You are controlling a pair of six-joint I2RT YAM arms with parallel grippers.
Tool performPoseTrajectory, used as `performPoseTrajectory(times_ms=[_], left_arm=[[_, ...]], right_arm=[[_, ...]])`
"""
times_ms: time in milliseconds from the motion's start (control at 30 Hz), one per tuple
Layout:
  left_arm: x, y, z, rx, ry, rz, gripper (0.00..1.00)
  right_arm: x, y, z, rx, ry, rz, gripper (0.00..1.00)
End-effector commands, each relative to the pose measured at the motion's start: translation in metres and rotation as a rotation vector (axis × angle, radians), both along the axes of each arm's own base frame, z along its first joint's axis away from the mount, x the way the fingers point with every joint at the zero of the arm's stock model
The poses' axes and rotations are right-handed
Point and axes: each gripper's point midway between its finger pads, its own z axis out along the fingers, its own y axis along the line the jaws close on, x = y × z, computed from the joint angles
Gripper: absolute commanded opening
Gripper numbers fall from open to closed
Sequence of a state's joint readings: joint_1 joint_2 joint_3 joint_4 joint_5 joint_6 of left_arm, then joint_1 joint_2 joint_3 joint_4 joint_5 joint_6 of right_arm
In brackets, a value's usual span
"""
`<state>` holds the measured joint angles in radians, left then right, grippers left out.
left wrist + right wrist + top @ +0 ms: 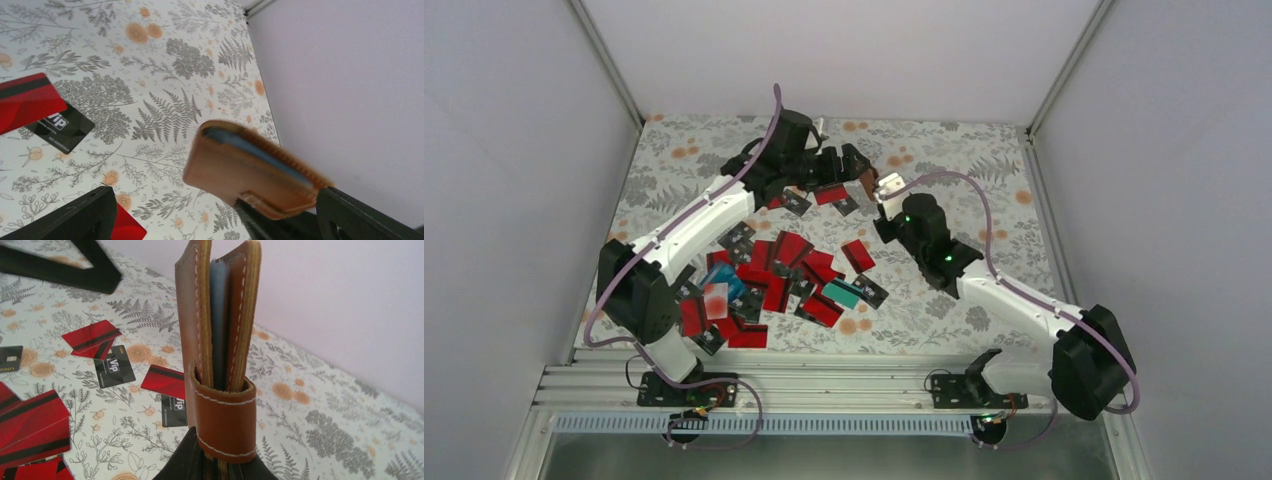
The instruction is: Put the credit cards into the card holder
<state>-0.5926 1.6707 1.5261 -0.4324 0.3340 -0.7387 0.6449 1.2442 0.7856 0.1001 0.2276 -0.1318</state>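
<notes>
The brown card holder (220, 390) stands upright with my right gripper (220, 462) shut on its strapped end. A blue card (218, 315) sits between its two leaves, and its edge (255, 147) also shows in the left wrist view. My left gripper (215, 195) is open wide, with one black finger (75, 220) on each side of the card holder (240, 170) and neither touching it. In the top view both grippers meet at the far middle of the table, left gripper (842, 165) beside right gripper (876, 188). Many red and black credit cards (774, 280) lie heaped on the table's front left part.
A red card (92, 337), a black Vip card (115, 365) and another red card (165, 380) lie on the flowered cloth just under the holder. The grey back wall (350, 75) stands close behind. The table's right part (984, 200) holds only the right arm.
</notes>
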Motion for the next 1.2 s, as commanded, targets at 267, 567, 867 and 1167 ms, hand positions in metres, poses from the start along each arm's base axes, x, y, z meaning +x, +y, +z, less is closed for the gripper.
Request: performPoseTrajectory(times_ms=[267, 567, 867, 1167], left_arm=[[-0.017, -0.006, 0.028, -0.088, 0.076, -0.047, 1.0], [-0.017, -0.003, 0.022, -0.084, 0.091, -0.026, 0.45], [-0.002, 0.008, 0.018, -0.052, 0.053, 0.004, 0.02], [0.028, 0.03, 0.027, 0.127, -0.217, -0.19, 0.02]], right_arm=[[-0.005, 0.022, 0.037, -0.19, -0.296, -0.02, 0.04], [-0.006, 0.037, 0.033, -0.293, -0.327, -0.012, 0.04], [-0.027, 0.059, 0.029, -0.154, -0.243, 0.129, 0.37], [-0.051, 0.052, 0.064, 0.261, 0.026, 0.311, 0.9]])
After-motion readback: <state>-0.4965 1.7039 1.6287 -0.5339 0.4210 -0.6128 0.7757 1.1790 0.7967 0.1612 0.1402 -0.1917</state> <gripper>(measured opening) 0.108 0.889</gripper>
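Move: The card holder, pinched in the right hand's fingers, has its middle about 4 cm to the right of the open left fingers, 1 cm back and 2 cm lower. Some 24 cm below the left hand, a red-and-black card pair lies 6 cm ahead and 4 cm left, and a single red card 8 cm back and 1 cm right. From the right hand, the open left gripper is about 4 cm ahead, 5 cm left and 4 cm higher. Leftward by about 3 cm, the right hand feeds the held card holder between the left fingers, rolling its left side down and tipping its fingertips up some 25 degrees in all. The left hand rises slightly, settles back and closes on the holder; then the right fingers open and back off up and left, while the left carries it about 5 cm forward and left. ##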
